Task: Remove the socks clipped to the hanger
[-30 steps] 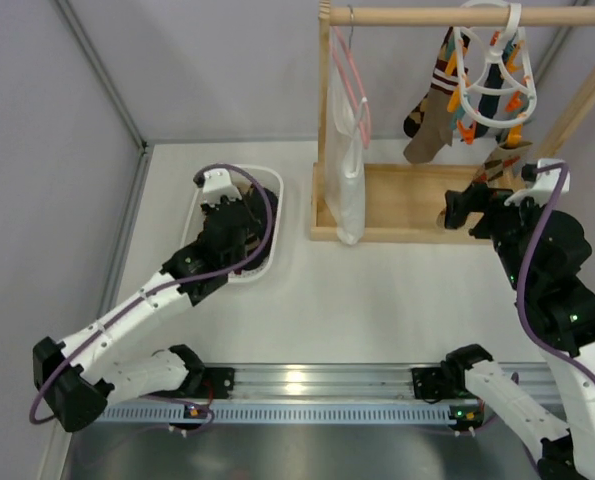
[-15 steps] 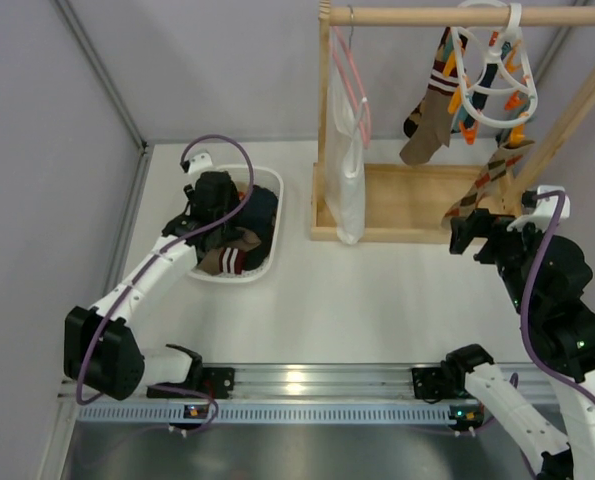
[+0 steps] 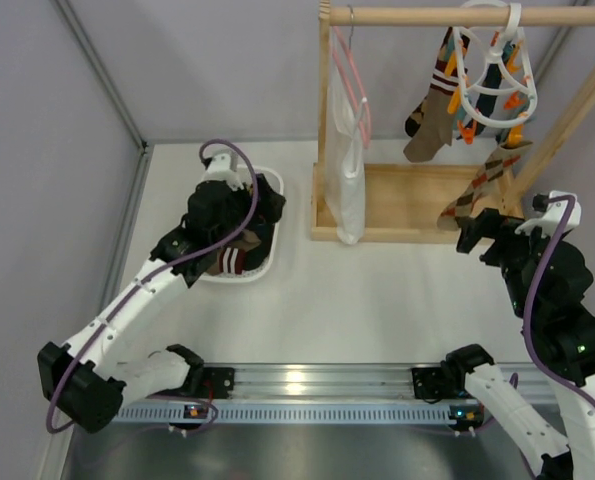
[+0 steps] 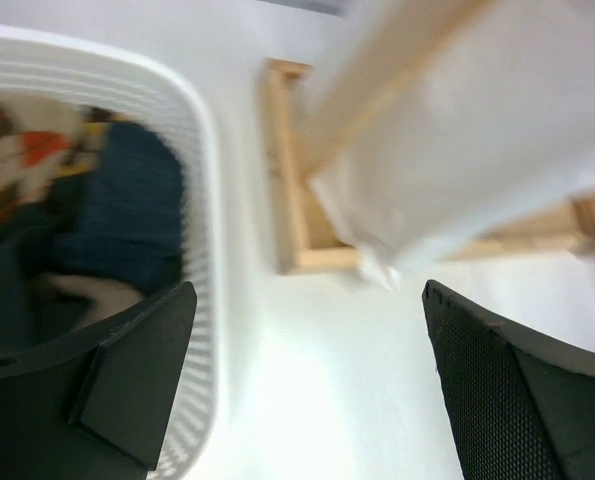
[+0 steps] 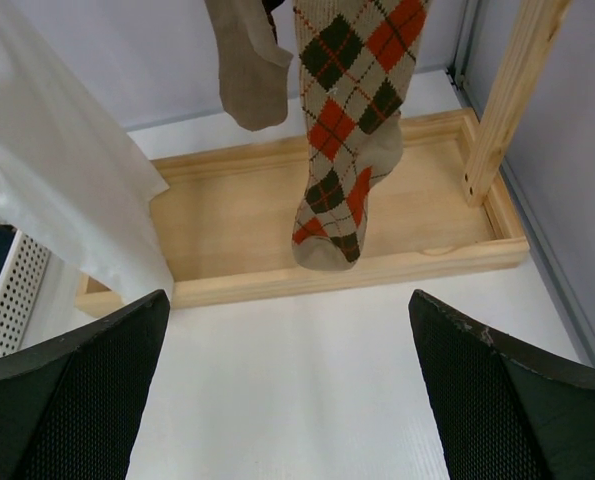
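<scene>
The white ring hanger (image 3: 492, 75) with orange and teal clips hangs from the wooden rail. A taupe sock with a striped cuff (image 3: 427, 115) (image 5: 249, 70) and an argyle sock (image 3: 485, 182) (image 5: 352, 130) dangle from it. My right gripper (image 3: 474, 235) (image 5: 297, 390) is open just below and in front of the argyle sock's toe, touching nothing. My left gripper (image 3: 262, 205) (image 4: 307, 370) is open and empty over the right rim of the white basket (image 3: 232, 278) (image 4: 202, 150). A dark navy sock (image 4: 127, 215) and a striped-cuff sock (image 3: 232, 262) lie in the basket.
A white cloth bag (image 3: 345, 170) (image 5: 57, 180) (image 4: 477, 130) hangs on a pink wire hanger (image 3: 352, 80) at the rack's left end. The rack's wooden base tray (image 3: 397, 205) (image 5: 277, 225) sits below, with an upright post (image 5: 507, 90) at right.
The left gripper opened and shifted right over the rim. The right gripper drew back a little from the rack, and the argyle sock now hangs free.
</scene>
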`<act>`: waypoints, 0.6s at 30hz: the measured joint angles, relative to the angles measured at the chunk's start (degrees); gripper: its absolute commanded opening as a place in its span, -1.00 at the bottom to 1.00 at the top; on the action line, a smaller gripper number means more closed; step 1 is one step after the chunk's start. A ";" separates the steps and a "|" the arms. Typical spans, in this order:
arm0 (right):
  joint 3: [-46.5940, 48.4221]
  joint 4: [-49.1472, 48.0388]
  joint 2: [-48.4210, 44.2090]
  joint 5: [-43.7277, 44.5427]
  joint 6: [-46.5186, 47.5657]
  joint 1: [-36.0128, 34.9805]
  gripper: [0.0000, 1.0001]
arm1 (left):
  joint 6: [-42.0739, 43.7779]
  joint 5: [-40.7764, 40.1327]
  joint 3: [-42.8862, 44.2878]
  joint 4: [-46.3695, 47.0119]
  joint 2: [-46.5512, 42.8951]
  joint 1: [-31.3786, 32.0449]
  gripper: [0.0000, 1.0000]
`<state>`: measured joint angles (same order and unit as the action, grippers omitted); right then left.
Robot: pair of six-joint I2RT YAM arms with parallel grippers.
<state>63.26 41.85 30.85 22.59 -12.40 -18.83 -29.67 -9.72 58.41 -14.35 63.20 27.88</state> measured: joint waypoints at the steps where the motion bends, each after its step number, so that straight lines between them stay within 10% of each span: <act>1: 0.00 0.11 0.00 0.46 -0.28 0.00 0.99 | 0.22 1.40 0.00 0.96 -0.02 2.45 0.97; 10: 0.55 3.21 0.28 3.89 -0.92 0.00 0.99 | 3.91 4.98 -0.48 11.82 4.79 27.30 0.97; 18: 3.45 5.31 -0.72 0.17 -1.25 0.00 0.99 | 12.68 13.16 5.22 21.94 21.44 33.86 0.97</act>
<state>66.72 47.16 30.13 22.76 -13.65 -18.83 -16.99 3.44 63.64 7.60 84.64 61.73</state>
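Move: About 43 cm to the left hand's right, level with it forward and in height, hangs the middle of the argyle sock. The white cloth stands on the way, 18 cm to the right and 5 cm farther out; the grey striped sock lies some 34 cm right and 11 cm ahead, slightly higher. The basket is 22 cm below, 7 cm left and 3 cm ahead. From the right hand the argyle sock is about 12 cm ahead, 5 cm lower. Swinging empty away from the basket, the left hand travels about 26 cm to the right and 13 cm back, around the near side of the white cloth towards the argyle sock. It turns some 50 degrees clockwise so its fingers face mostly right, sinks a little late in the swing, and keeps them wide open, short of the sock. ##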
